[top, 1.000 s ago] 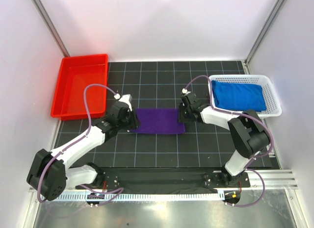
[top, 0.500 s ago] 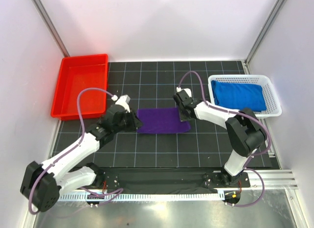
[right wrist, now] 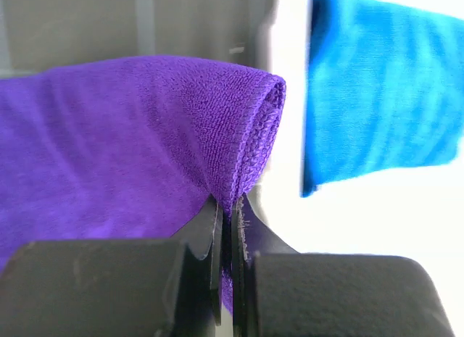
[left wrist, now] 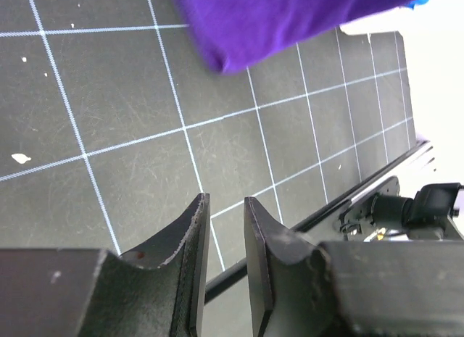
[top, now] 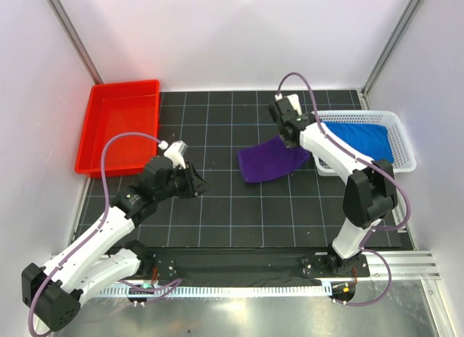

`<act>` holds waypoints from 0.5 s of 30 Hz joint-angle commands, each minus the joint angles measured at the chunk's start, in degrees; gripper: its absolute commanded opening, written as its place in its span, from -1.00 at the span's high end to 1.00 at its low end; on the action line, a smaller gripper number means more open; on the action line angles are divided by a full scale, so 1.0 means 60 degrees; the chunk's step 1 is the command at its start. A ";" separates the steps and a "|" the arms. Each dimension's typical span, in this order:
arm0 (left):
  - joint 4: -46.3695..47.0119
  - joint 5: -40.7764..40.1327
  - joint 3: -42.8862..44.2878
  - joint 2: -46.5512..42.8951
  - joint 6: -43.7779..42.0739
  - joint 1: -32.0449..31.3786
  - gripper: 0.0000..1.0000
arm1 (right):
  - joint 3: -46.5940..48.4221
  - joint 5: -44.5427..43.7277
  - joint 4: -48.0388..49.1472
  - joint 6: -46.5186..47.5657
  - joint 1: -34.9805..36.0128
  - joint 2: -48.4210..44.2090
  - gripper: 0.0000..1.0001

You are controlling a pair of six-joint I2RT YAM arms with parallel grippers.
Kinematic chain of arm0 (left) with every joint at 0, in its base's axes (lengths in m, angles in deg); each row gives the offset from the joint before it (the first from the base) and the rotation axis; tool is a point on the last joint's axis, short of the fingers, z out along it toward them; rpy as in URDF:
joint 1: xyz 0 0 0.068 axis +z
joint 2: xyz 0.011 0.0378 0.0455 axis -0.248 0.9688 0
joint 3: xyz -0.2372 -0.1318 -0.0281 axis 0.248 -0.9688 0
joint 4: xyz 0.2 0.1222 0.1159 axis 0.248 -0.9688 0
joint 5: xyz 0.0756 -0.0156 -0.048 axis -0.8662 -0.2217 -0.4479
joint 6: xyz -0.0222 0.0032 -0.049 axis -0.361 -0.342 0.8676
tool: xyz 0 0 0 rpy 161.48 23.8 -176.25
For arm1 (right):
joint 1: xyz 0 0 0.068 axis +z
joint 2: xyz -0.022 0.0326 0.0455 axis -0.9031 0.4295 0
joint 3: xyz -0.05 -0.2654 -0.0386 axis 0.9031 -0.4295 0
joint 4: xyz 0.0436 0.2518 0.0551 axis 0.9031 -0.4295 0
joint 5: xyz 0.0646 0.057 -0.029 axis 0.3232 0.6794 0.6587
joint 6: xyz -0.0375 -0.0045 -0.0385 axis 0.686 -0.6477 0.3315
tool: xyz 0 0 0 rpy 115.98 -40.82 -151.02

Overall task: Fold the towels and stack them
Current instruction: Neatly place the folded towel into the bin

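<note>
My right gripper (top: 293,143) is shut on an edge of the folded deep purple towel (top: 268,164) and holds it lifted, just left of the white mesh basket (top: 403,138). In the right wrist view the gripper (right wrist: 226,206) pinches the towel's folded edge (right wrist: 130,134). The royal blue towel (top: 354,141) lies folded in the basket and shows in the right wrist view (right wrist: 377,90). My left gripper (top: 197,183) is slightly open and empty, low over the mat, left of the purple towel. In the left wrist view the left gripper (left wrist: 225,206) points at bare mat, with the purple towel (left wrist: 290,18) beyond it. The patterned yellow-orange towel is out of view.
An empty red plastic tray (top: 119,123) stands at the back left. The black gridded mat (top: 232,206) covers the table. White walls enclose the back and sides. The arm bases and a metal rail (top: 239,268) run along the near edge.
The left gripper let go of the purple towel's left edge and drew back toward the near left. The right gripper lifted the towel and carried it right and back, toward the basket.
</note>
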 commanded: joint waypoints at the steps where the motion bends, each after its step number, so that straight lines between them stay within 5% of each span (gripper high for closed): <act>1: -0.0818 0.0354 0.0681 -0.0149 -0.0708 -0.0043 0.41 | 0.0981 -0.0834 -0.0807 0.0542 -0.0628 0.0048 0.98; 15: -0.2515 0.0490 0.1120 -0.0836 -0.1939 -0.0043 0.42 | 0.3165 -0.1756 -0.1805 0.1348 -0.2299 0.1001 0.98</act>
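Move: The white bin's middle lies about 24 cm to the right of the right hand, 6 cm farther out and some 8 cm below. In it the blue towel lies roughly 22 cm to the hand's right and 7 cm ahead, about 10 cm down. The folded purple towel, already pinched at its right end, has its middle some 9 cm to the left and 9 cm below. From the left hand the bin is roughly 52 cm right and 23 cm ahead. The folded purple towel, still pinched at its right end in the shut right fingers, is carried about 10 cm to the right towards the white bin, rising some 5 cm and going slightly forward, as the wrist turns roughly 10 degrees clockwise and its left side dips. The empty left hand draws back a couple of centimetres, fingers still partly open. ##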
